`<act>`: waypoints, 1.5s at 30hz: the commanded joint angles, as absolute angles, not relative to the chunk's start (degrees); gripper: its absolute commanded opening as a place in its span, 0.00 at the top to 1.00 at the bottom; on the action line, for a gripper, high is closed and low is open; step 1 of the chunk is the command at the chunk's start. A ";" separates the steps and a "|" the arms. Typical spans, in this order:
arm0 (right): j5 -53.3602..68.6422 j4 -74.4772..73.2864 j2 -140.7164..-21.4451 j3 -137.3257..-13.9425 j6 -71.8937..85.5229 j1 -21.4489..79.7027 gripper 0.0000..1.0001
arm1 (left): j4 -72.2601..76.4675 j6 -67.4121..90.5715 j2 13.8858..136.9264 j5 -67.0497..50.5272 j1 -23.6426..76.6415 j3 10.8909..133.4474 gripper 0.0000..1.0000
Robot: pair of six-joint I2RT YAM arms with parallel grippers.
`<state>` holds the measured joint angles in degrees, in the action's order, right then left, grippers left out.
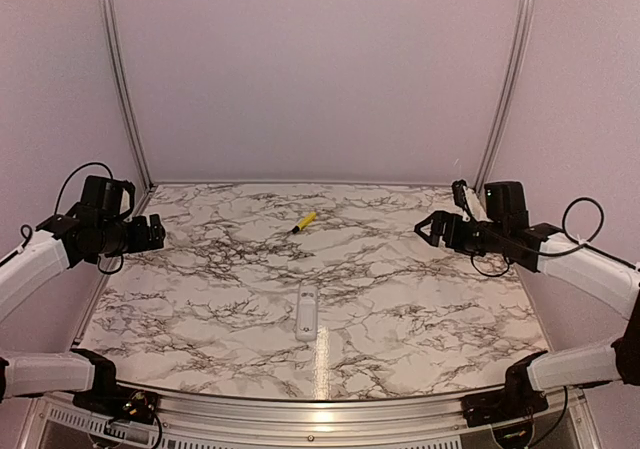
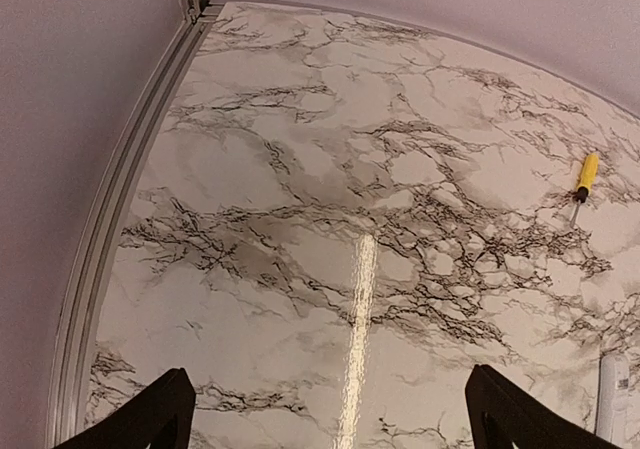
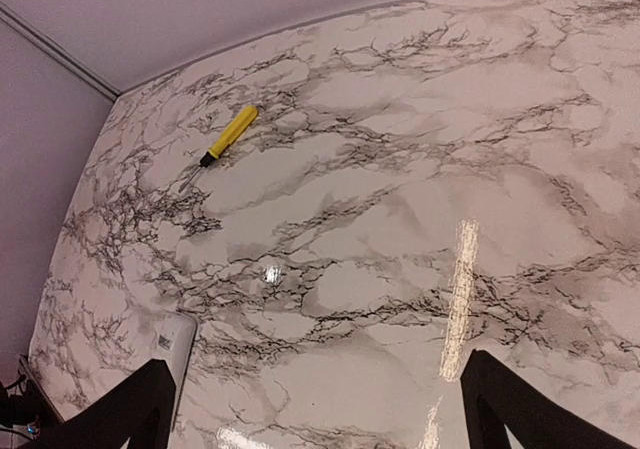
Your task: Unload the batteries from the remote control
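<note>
The white remote control (image 1: 307, 309) lies lengthwise on the marble table near the front middle; its end shows at the right edge of the left wrist view (image 2: 612, 397) and low on the left of the right wrist view (image 3: 172, 347). The batteries are hidden. My left gripper (image 1: 155, 233) hangs over the table's left edge, jaws wide open and empty (image 2: 330, 409). My right gripper (image 1: 428, 227) hovers over the right side, also wide open and empty (image 3: 315, 404). Both are well away from the remote control.
A yellow-handled screwdriver (image 1: 304, 221) with a black tip lies behind the remote control, toward the back middle (image 2: 586, 175) (image 3: 229, 134). Pale walls and metal rails (image 1: 120, 69) bound the marble table (image 1: 400, 299) on three sides.
</note>
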<state>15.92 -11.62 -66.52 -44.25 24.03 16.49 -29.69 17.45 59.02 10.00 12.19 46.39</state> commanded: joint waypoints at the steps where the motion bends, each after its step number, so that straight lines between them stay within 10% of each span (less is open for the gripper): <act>1: 20.16 -10.74 -66.60 -43.72 24.95 16.71 0.01 | -30.93 17.76 59.01 8.01 13.52 45.39 0.01; 27: -14.18 -42.31 -86.59 -68.74 48.20 53.59 0.02 | -32.37 19.70 60.90 12.48 21.46 45.56 0.01; 45: -10.66 -49.06 -103.25 -84.29 60.00 66.93 0.02 | -34.28 20.71 63.26 15.41 29.31 46.45 0.01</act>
<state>-10.83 -46.50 -101.27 -80.95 56.34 65.14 -32.67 20.43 62.17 15.33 29.10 45.87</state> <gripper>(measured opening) 0.985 0.991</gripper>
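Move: The remote control lies near the middle of the table, about 26 cm to the right hand's left and some 7 cm back from it, roughly 17 cm below. The yellow screwdriver is the only other thing near: around 29 cm farther out than the remote and nearly in line with it, so some 22 cm ahead of the right hand and 27 cm to its left. From the left hand the remote is about 33 cm to the right, 5 cm back and 17 cm below. Towards the remote control the right hand sweeps some 21 cm left while drawing back about 13 cm and sinking 6 to 7 cm, the wrist tilting about 30 degrees so that the open fingers point steeply down. It ends above the table, still short of touching. The left hand, also open, drifts about 7 cm right towards the remote, slightly back and down. ##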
